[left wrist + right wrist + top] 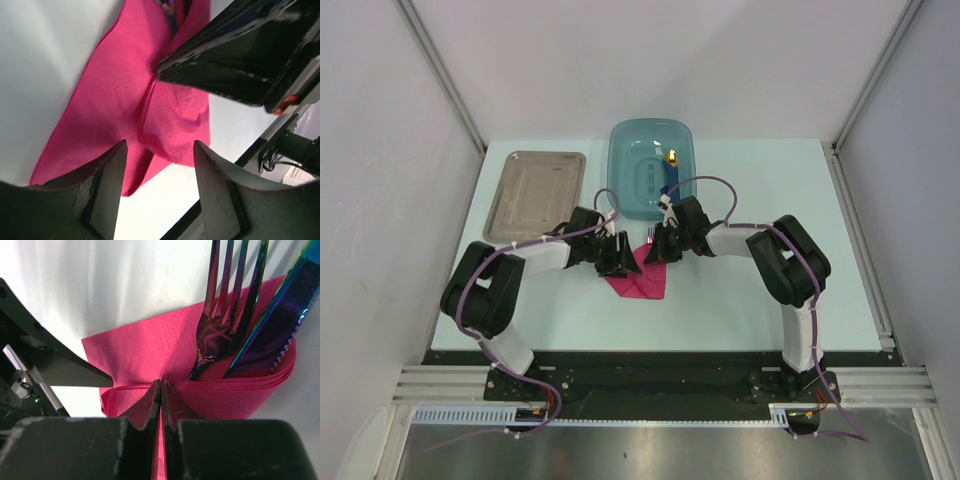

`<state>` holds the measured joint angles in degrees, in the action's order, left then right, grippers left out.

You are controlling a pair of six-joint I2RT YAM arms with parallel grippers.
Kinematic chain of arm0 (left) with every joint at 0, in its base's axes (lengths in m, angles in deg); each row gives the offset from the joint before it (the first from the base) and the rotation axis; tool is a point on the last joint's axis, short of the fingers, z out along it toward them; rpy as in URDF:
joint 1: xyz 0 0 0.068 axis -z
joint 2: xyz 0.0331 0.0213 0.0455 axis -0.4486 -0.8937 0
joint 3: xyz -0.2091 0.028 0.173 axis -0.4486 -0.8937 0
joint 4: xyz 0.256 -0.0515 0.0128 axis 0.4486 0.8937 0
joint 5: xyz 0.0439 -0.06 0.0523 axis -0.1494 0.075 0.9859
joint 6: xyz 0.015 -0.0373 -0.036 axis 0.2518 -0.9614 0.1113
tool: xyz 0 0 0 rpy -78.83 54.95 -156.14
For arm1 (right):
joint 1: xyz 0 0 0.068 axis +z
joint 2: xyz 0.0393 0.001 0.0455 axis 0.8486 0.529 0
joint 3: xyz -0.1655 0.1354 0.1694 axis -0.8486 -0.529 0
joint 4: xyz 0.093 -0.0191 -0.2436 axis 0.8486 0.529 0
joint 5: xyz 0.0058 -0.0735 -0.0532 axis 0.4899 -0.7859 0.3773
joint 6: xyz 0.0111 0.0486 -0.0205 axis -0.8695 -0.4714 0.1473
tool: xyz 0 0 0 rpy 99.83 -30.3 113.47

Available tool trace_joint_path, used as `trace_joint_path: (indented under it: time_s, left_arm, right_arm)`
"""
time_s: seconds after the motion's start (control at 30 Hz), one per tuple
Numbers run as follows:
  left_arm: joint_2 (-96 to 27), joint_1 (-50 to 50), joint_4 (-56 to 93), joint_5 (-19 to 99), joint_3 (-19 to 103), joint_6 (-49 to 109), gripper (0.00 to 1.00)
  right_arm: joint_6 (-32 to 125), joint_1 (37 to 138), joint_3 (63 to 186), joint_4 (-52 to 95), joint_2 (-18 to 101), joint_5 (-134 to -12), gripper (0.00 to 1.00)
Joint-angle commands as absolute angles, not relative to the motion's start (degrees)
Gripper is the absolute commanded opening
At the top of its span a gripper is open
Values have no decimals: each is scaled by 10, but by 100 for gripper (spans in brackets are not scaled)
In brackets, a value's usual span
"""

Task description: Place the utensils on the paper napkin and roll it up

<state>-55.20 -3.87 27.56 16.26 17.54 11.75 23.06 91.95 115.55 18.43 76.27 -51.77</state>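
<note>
The magenta paper napkin [642,280] lies on the table between my two grippers, partly folded over. In the right wrist view a fork [225,315] and a knife [280,325] with purplish-blue sheen lie on the napkin [145,350], their handles tucked under a folded flap. My right gripper [161,390] is shut on the napkin's folded edge. My left gripper [159,165] is open just above the napkin's [125,100] near corner, holding nothing. In the top view the left gripper [617,262] and right gripper [658,250] nearly meet over the napkin.
A teal plastic tub [651,166] stands at the back centre with a blue object with a yellow tip [671,165] in it. A grey-brown metal tray [535,195] lies at the back left. The table's front edge [650,350] is close behind the arms.
</note>
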Motion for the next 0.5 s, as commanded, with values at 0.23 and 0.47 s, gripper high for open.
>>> trace_joint_path:
  time_s: [0.23, 0.47]
  left_arm:
    - [-588, -27, 273, 172, 209, 91, 47]
    - [-586, -28, 286, 179, 214, 100, 8]
  right_arm:
    - [213, 926, 1155, 215, 760, -525, 5]
    - [193, 925, 1155, 194, 736, -520, 9]
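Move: The napkin's folded edge lies at the left gripper, about 1 cm to its right and 1 cm below, between the open fingers' reach. The right gripper, shut on the same fold, is roughly 3 cm ahead and 3 cm to the right; that gripping spot for the left hand thus lies some 2 cm left and 3 cm back of the right. From the left gripper, the fork tines show about 8 cm ahead, 4 cm right; the knife blade 8 cm ahead, 7 cm right, both 2 cm lower. Ease the left gripper about half a centimetre to the right, then lower it just over 1 cm onto the napkin's folded edge, beside the right fingertips, and close the fingers from over half open to nearly shut so they pinch the fold. Keep the right gripper still and shut on its own part of the fold. ##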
